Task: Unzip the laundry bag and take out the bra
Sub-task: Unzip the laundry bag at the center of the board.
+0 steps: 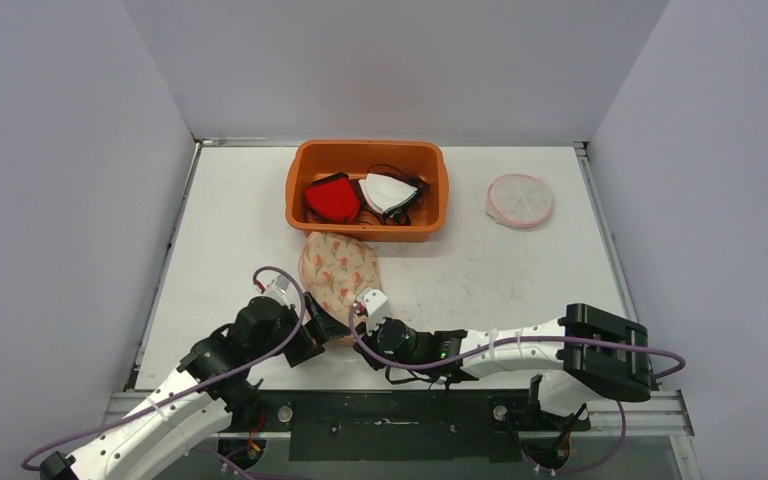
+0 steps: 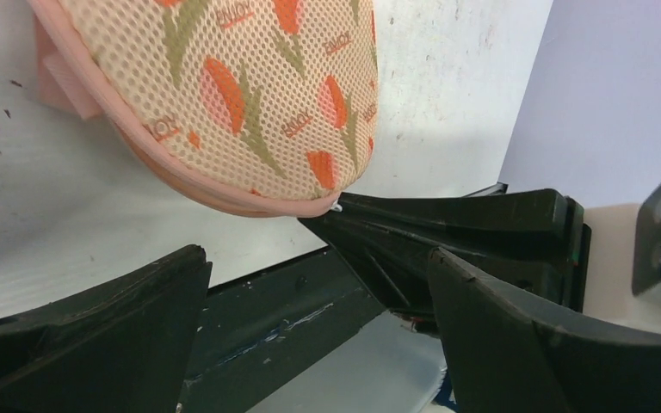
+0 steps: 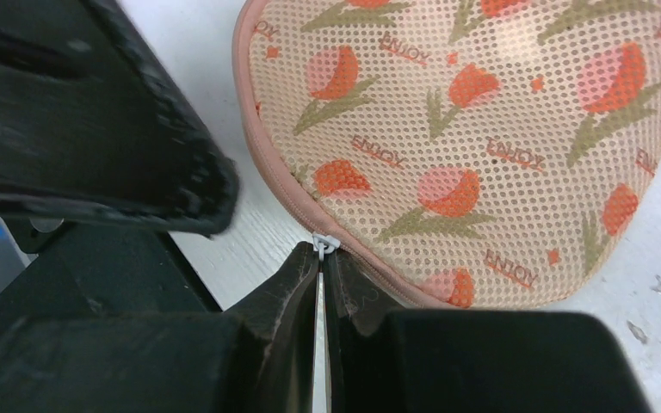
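Observation:
The laundry bag (image 1: 338,270) is a cream mesh pouch printed with orange flowers and edged in pink, its near edge held up off the table in front of the orange bin. My right gripper (image 3: 321,258) is shut on its small silver zipper pull (image 3: 323,243) at the bag's near edge (image 3: 482,138). My left gripper (image 2: 314,258) stands open just off the bag's near-left edge (image 2: 241,95), with nothing between its fingers. In the top view the two grippers, left (image 1: 320,335) and right (image 1: 360,318), meet at that near edge. The bra is hidden.
An orange bin (image 1: 305,165) behind the bag holds red and white padded garments with dark straps. A round white pouch with a pink rim (image 1: 520,200) lies at the back right. The table's near edge and black rail (image 1: 390,425) are close below both grippers.

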Robot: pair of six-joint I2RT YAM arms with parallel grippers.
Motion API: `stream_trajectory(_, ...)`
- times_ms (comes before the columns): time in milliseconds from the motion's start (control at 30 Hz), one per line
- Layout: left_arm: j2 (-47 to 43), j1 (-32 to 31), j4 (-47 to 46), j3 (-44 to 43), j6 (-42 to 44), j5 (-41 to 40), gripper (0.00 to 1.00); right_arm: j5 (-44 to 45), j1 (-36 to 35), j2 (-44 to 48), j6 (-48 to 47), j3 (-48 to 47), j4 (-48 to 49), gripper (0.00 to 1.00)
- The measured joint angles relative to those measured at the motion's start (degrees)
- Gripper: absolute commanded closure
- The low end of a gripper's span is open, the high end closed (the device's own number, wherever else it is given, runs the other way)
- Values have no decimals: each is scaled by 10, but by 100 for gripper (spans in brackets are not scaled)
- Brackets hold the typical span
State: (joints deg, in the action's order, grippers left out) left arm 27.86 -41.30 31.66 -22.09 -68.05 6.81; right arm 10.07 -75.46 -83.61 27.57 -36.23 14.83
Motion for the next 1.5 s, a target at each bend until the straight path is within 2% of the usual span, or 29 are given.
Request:
stream_trajectory(133,10,-17,-37,35,-51,-8,4,-19,-2,-19,-7,-13,8,95)
stream_trajectory(333,91,-40,-104,41,-84,-24,0,-31,-11,-26,-14,-24,18,95)
stream_trajectory(433,116,-42,-116,41,-93,-37,19,-34,-17,-27,-16,-24,23,95)
stream_trajectory(633,108,-41,-136,58,-111,-80,67,-34,-23,-26,-16,-24,27,95)
stream_trajectory(867,111,-32,-156,74,-123,-89,97,-19,-23,-3,-14,-8,24,95)
stream_trajectory(933,115,-31,-164,73,-125,-84,100,-12,-23,7,-12,1,24,95)
stream_trajectory(1500,159,10,-214,77,-90,-41,100,65,-25,83,30,66,-10,95)
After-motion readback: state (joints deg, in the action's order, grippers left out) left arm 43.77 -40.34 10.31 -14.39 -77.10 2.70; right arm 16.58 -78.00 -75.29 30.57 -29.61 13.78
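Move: The laundry bag's near-left zip edge lies about 3 cm ahead of the open left hand, 1 cm to its right and 5 cm below. From the right hand, which still pinches the zipper pull, that edge is some 3 cm left and 1 cm ahead, at about its height. From the left hand, the pull is roughly 4 cm right, 2 cm ahead and 4 cm below; the orange bin stands about 28 cm ahead and 6 cm right. Left hand sinks 5 cm, then forward, pinching the zip edge; right, keeping the pull, goes left-back, then 5 cm right. ##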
